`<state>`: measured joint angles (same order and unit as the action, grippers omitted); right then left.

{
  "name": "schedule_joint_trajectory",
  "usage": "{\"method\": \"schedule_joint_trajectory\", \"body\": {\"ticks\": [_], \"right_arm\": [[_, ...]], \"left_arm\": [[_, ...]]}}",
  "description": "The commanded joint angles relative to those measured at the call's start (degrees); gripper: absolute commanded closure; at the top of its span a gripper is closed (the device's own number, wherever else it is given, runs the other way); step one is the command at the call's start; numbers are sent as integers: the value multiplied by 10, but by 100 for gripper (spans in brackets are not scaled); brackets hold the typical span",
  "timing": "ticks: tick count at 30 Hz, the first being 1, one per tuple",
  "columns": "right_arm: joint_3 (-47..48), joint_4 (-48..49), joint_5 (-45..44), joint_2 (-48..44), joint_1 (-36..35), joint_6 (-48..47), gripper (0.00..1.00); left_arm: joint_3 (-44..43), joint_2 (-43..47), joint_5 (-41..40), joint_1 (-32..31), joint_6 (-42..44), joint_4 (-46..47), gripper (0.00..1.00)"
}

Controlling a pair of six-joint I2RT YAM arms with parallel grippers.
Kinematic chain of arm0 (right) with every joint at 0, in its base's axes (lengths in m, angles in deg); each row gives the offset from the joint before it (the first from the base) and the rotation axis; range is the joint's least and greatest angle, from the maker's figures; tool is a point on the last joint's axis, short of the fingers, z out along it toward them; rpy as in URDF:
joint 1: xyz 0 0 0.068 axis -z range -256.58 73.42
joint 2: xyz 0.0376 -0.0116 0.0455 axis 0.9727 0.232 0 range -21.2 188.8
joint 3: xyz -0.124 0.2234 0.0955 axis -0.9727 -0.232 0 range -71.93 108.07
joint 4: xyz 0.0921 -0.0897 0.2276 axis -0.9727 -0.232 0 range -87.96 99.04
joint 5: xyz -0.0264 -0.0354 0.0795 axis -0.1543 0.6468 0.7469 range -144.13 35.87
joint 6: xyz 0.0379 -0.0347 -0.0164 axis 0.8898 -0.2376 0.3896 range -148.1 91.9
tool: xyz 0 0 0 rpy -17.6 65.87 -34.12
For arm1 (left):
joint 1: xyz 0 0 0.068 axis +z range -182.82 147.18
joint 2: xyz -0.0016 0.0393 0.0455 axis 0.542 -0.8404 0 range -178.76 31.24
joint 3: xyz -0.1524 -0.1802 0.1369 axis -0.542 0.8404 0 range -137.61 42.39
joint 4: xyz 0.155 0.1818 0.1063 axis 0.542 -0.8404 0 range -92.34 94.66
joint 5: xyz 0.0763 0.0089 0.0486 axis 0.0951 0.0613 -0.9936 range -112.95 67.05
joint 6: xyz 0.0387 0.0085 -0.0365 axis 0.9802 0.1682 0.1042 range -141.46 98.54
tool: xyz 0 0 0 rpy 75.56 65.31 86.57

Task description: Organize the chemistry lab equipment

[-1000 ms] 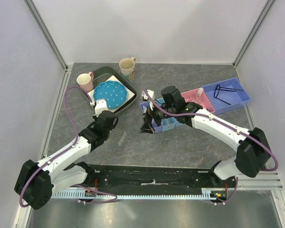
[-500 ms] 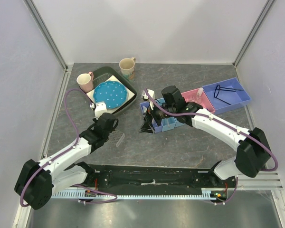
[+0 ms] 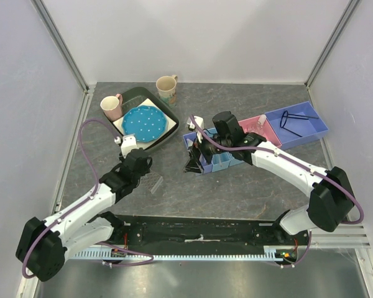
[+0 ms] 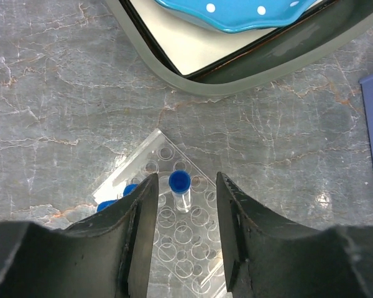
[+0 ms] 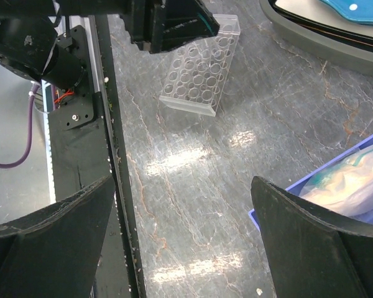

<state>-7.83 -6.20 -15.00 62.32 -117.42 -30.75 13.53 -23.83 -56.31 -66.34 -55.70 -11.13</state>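
Observation:
A blue-capped clear tube (image 4: 179, 182) stands upright in a hole of the clear rack (image 4: 174, 242), with two more blue caps (image 4: 101, 205) at its left. My left gripper (image 4: 185, 177) is open over the rack (image 3: 155, 184), its fingers either side of the tube with a gap on both sides. My right gripper (image 5: 181, 186) is wide open and holds nothing, high over the table beside a blue bin holding a whitish bag (image 5: 354, 180). A black wire frame (image 3: 296, 118) lies in the far-right blue tray (image 3: 317, 133).
A pink tray (image 3: 268, 131) sits left of the blue tray. Small blue bins (image 3: 221, 162) lie under my right arm. At back left are two mugs (image 3: 110, 107) (image 3: 166, 89) and a blue dotted plate (image 3: 143, 121) on a dark tray (image 4: 236, 88).
My left gripper's jaws have parted from the blue-capped tube, which stays standing in the rack, and the left arm has shifted slightly. The right arm has not moved.

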Motion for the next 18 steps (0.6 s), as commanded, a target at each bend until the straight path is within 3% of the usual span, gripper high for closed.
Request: {"method": "schedule_joint_trajectory", "body": {"ticks": [1,9,10,14,18], "right_arm": [[20,-12,-5,-12,8,-26,2],[54,-91,-72,-48,30,-130,2],[72,-116,-88,-53,38,-141,2],[141,-177,-231,-85,75,-187,2],[185,-189,-344,-134,116,-178,2]], "left_arm": [[-34,40,9,-2,-14,-17,49],[-83,118,82,-1,32,-30,29],[-90,133,94,-1,47,-33,21],[-160,142,193,0,83,-83,10],[-262,148,216,1,90,-147,3]]}}
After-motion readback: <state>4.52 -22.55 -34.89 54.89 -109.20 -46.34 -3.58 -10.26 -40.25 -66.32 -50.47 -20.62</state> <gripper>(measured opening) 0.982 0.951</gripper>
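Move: The blue-capped tube just set in the clear rack stands between the left hand's parted fingers, its middle about 3 cm below them; the rack's centre is 4 cm back, 1 cm right and 6 cm down, the spotted plate 17 cm straight ahead and 6 cm below. From the right hand that tube is some 18 cm left, 3 cm ahead; the left light-blue bin lies 8 cm ahead, 10 cm right and 16 cm down, the purple bin 7 cm ahead, 4 cm right. The blue-capped tube is left in the rack as the left hand, already loosened around it, spreads its fingers nearly fully and climbs about 15 cm, drifting right while its fingers tip up and swing clockwise. The empty, still open right hand dips slightly, then speeds up forward, right and upward across the purple bin to above the light-blue bins, turning some 30 degrees. ##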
